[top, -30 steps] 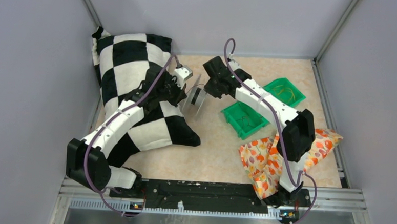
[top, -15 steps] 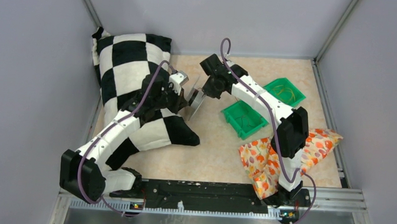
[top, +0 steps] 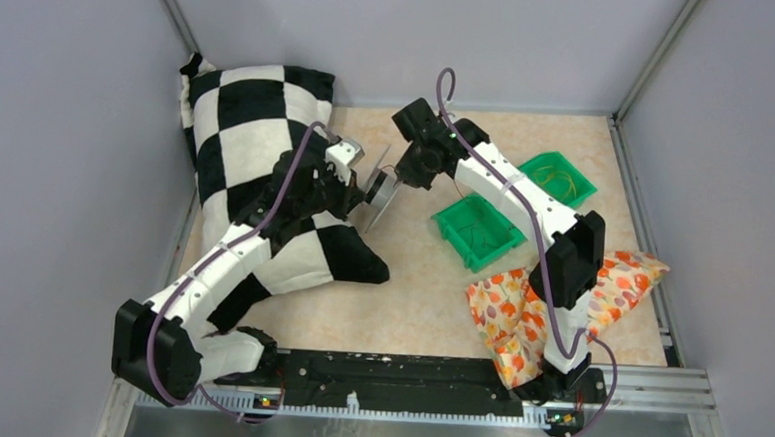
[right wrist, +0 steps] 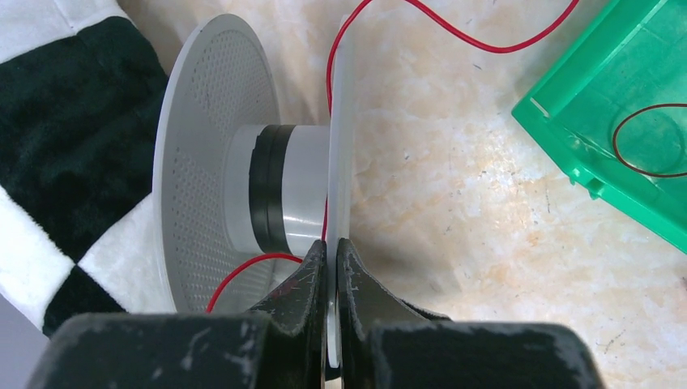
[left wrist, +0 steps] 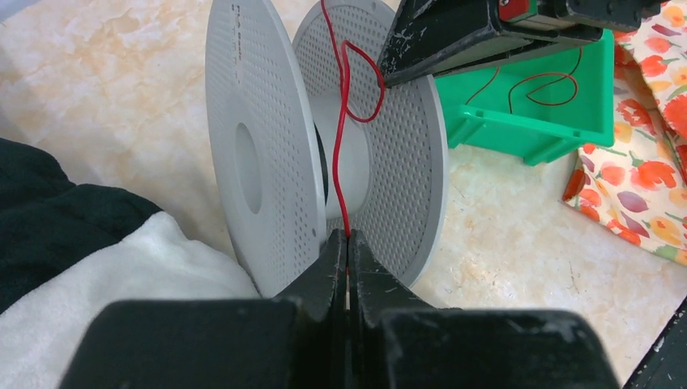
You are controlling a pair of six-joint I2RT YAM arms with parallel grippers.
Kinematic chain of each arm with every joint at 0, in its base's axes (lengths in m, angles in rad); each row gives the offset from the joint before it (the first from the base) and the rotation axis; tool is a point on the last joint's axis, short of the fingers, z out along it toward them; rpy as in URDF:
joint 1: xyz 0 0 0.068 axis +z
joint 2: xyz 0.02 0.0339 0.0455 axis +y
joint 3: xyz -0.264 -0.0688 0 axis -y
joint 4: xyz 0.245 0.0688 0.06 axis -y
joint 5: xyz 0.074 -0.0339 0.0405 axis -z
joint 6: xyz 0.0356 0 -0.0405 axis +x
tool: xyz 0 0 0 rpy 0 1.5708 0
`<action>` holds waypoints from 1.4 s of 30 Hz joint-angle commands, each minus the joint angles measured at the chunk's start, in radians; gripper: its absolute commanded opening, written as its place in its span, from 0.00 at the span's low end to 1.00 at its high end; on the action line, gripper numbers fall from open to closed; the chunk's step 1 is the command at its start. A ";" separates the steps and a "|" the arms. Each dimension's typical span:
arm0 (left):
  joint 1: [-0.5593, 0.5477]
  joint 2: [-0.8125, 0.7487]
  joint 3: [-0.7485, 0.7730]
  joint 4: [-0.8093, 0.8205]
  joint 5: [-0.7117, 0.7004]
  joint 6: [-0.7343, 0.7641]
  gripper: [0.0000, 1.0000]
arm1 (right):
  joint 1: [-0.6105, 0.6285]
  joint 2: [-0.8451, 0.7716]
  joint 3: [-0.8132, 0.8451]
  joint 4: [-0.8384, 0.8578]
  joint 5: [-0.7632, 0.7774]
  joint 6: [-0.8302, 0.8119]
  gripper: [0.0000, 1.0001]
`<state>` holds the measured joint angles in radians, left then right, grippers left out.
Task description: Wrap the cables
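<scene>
A grey perforated spool (top: 380, 191) stands on edge between both arms. In the left wrist view a thin red cable (left wrist: 343, 162) runs down between the spool's flanges (left wrist: 259, 154) into my left gripper (left wrist: 347, 243), which is shut on it. My right gripper (right wrist: 330, 247) is shut on the thin edge of the spool's right flange (right wrist: 342, 146). The red cable (right wrist: 454, 36) loops away over the table toward a green bin (right wrist: 624, 97) that holds more red cable. From above, the left gripper (top: 367, 184) and right gripper (top: 406, 175) flank the spool.
A black-and-white checkered pillow (top: 248, 121) lies under the left arm. Two green bins sit to the right, the nearer one (top: 455, 220) with reddish cables and the farther one (top: 577, 193) with yellowish cables. A patterned cloth (top: 519, 306) lies at the front right.
My right gripper has closed onto the spool's flange. The left arm and the spool have shifted a little and tilted.
</scene>
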<state>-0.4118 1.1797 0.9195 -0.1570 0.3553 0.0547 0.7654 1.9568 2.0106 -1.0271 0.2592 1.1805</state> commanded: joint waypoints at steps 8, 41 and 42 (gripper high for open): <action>-0.015 0.021 -0.026 0.082 0.043 0.004 0.16 | 0.013 -0.084 0.006 -0.031 0.011 0.082 0.00; -0.192 -0.116 -0.135 0.342 -0.501 -0.018 0.76 | 0.015 -0.064 0.034 -0.022 0.002 0.096 0.00; -0.193 -0.104 -0.136 0.348 -0.505 -0.014 0.77 | 0.015 -0.064 0.035 -0.022 0.001 0.096 0.00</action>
<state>-0.6010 1.0447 0.7967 0.0685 -0.0319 -0.0063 0.7658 1.9495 1.9907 -1.0901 0.2783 1.2671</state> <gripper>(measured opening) 0.762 0.020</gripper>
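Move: The left fingertips pinch the red cable at the spool's near edge; the spool's middle lies about 3 cm ahead, 5 cm to their right and 5 cm below. The pillow corner is roughly 12 cm back and 17 cm below, and the near green bin some 25 cm to the right, 5 cm back and 19 cm down. From the right hand, which grips the near flange, the spool's middle is about 4 cm left, 1 cm back and 6 cm below. The left fingers let go of the red cable, parting slightly while easing back and right about 2 cm. That hand then lifts some 7 cm beside the spool, opening wide, and sinks about 3 cm while swinging 10 degrees counter-clockwise and tipping its fingers up. The right hand keeps its pinch on the spool's flange, settling a little right, back and down before holding still. ##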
